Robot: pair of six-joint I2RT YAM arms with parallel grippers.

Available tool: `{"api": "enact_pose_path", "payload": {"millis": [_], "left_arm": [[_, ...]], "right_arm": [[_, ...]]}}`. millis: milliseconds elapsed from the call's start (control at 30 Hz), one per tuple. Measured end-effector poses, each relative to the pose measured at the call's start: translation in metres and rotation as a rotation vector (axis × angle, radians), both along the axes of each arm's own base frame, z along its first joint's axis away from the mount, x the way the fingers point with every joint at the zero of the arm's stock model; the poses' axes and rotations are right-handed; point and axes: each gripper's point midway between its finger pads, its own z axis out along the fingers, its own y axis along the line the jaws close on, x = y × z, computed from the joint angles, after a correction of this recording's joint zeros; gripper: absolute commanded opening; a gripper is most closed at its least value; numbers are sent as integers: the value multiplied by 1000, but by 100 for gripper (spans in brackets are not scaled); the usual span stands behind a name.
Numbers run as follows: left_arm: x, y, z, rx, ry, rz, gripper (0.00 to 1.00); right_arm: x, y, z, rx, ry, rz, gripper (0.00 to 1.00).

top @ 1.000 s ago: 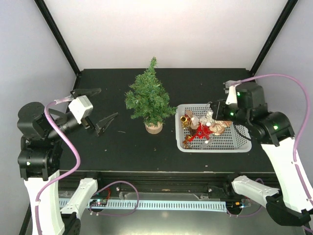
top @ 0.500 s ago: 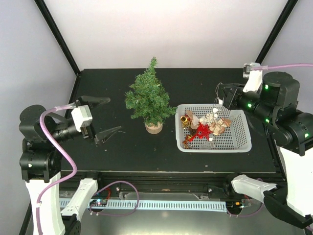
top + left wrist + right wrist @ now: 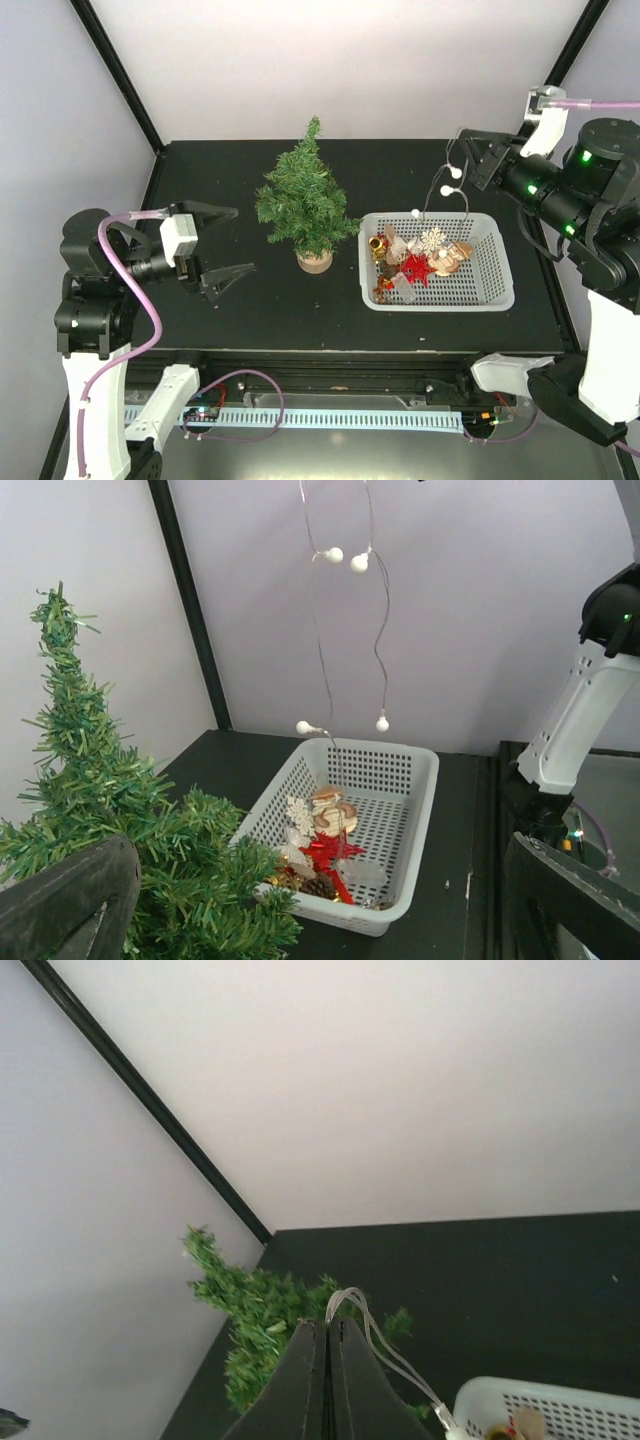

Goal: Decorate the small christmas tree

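The small christmas tree (image 3: pixel 305 205) stands on its round wooden base at the table's middle, left of the white basket (image 3: pixel 440 305). My right gripper (image 3: pixel 467 148) is raised above the basket's far edge, shut on a thin wire string with white beads (image 3: pixel 446 189). The string hangs down into the basket. In the right wrist view the wire (image 3: pixel 352 1307) loops out of the shut gripper (image 3: pixel 327 1324), with the tree (image 3: pixel 255 1330) beyond. My left gripper (image 3: pixel 228 241) is open, low, left of the tree, holding nothing. Its wrist view shows the tree (image 3: pixel 100 810) and the dangling string (image 3: pixel 382 630).
The basket (image 3: pixel 420 765) holds a red star (image 3: pixel 417 268), a white snowflake (image 3: pixel 433 238), a gold bell (image 3: pixel 377 243) and other ornaments. Black frame posts stand at the back corners. Bare black tabletop lies between my left gripper and the tree.
My right arm has risen and swung back to the right, drawing the beaded string up out of the basket. My left gripper has moved right, toward the tree, still open.
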Motion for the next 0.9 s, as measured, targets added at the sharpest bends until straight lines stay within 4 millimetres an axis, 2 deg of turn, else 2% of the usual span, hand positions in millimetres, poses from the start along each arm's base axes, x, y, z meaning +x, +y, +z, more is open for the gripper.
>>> {"api": "enact_pose_path", "payload": {"millis": [167, 333, 667, 900], "left_arm": [[4, -2, -5, -12, 29, -12, 99], [9, -9, -17, -7, 61, -35, 99], [11, -43, -43, 91, 104, -150, 99], [10, -75, -48, 173, 91, -252, 99]], "right_arm": [[2, 7, 20, 47, -46, 30, 1], [-5, 12, 43, 102, -111, 72, 1], [-23, 17, 87, 194, -252, 148, 1], [-35, 17, 112, 253, -338, 184, 1]]}}
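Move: The light string hangs from the right hand's shut fingers. Its middle is some 28 cm to the left hand's right, 12 ahead and 10 lower. The tree's middle is about 15 cm ahead of the left hand, 9 to its right and 20 down; from the right hand it is 20 cm to the left, 6 ahead and 30 below. The basket's middle sits roughly 11 cm right of the right hand, 5 ahead and 50 down. The light string, still pinched, is drawn about 11 cm higher above the basket as the right hand rises, easing back a little and tipping its fingers up some 20 degrees. The wide-open left hand swings to the right by 7 or 8 cm and sinks about 5 cm along the near side of the tree, towards the hanging string, turning clockwise. ##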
